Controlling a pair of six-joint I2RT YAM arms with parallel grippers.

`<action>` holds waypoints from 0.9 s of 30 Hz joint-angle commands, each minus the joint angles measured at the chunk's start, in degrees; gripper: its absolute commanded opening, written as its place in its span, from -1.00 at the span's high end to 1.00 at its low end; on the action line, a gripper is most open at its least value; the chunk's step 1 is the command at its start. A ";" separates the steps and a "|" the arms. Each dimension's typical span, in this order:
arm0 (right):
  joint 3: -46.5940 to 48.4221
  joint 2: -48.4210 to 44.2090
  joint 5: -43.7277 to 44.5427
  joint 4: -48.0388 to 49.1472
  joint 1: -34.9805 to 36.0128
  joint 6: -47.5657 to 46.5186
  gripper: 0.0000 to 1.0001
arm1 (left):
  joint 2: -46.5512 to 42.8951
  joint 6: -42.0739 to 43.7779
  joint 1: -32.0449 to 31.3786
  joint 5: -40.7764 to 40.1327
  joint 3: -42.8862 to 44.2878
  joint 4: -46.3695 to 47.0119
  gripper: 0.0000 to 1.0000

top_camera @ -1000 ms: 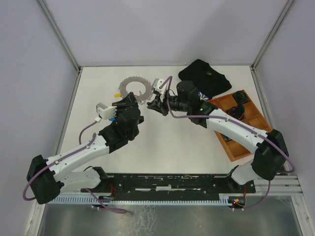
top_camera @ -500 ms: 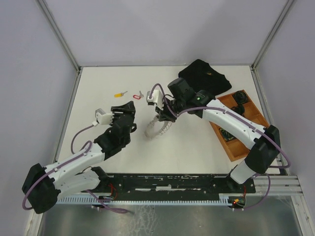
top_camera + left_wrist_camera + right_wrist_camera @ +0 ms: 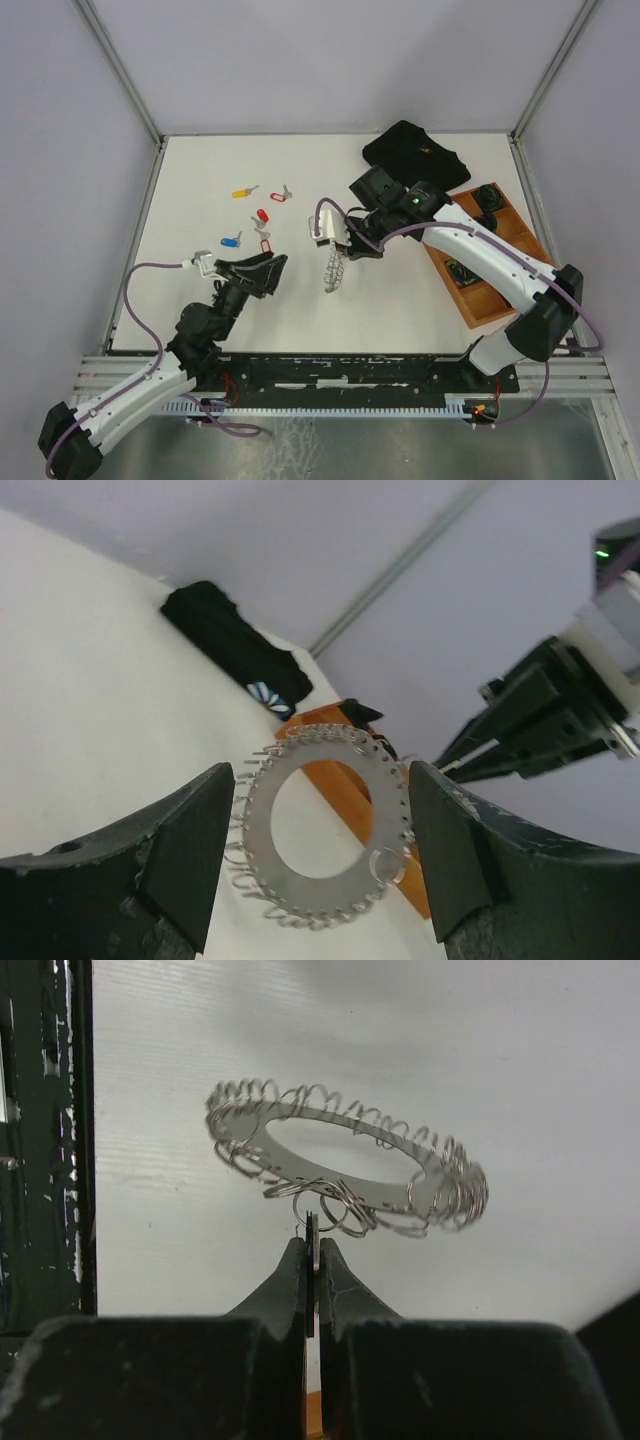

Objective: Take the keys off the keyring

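Observation:
The keyring [image 3: 333, 268], a silvery ring fringed with wire loops, hangs on edge above the table's middle. My right gripper [image 3: 343, 248] is shut on a thin flat metal piece hooked to its rim. In the right wrist view the keyring [image 3: 345, 1165] floats just beyond the closed right gripper [image 3: 312, 1245]. Several keys lie loose on the table at the back left: a yellow-headed key [image 3: 240, 192], red-headed keys [image 3: 263, 215] and a blue-headed key [image 3: 231, 240]. My left gripper [image 3: 262, 274] stands open and empty near the front left. In its wrist view the left gripper [image 3: 320, 815] frames the keyring [image 3: 325, 870] from a distance.
A black pouch [image 3: 415, 155] lies at the back right. A wooden tray [image 3: 500, 262] with black round items sits along the right edge, also showing as the tray [image 3: 345, 790] behind the ring. Metal frame posts stand at the far corners.
My left gripper opened and drew back toward the near left. The right gripper lowered the keyring a little and carried it nearer, tilted on edge. Keys now lie below where the ring was.

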 commanded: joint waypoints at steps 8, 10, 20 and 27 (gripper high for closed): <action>-3.94 -8.81 0.20 -0.77 1.68 -9.56 1.00 | 4.80 16.99 0.06 29.62 4.45 11.45 -0.45; -4.26 -9.12 -0.18 -0.99 1.76 -9.81 1.00 | 9.01 16.65 0.04 32.73 6.12 13.05 -0.46; -7.09 -10.47 -0.82 0.64 1.81 -10.16 1.00 | 27.15 12.66 0.04 40.25 13.30 19.09 -0.18; -7.43 -10.57 -2.30 0.36 1.77 -10.70 1.00 | 35.92 8.27 -0.12 44.15 13.60 26.52 0.29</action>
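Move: Hanging from the right fingertips, the keyring has its middle about 12 cm to the left hand's right, level with it fore and aft and some 6 cm lower. On the table roughly 19 cm below the left hand, the red tag lies 12 cm ahead and 4 cm left, and the blue key about 13 cm ahead and 12 cm left. From the right hand the keyring's middle sits some 3 cm left and 6 cm down. Swinging away from the laid-out keys, the empty left hand draws back about 4 cm and travels some 12 cm right towards the keyring, rising a little before sinking again. Its wrist turns clockwise roughly 35 degrees; the fingers stay wide, then close about halfway near the end. The right hand, still pinching the keyring's coiled edge, shifts some 4 cm back and right. ##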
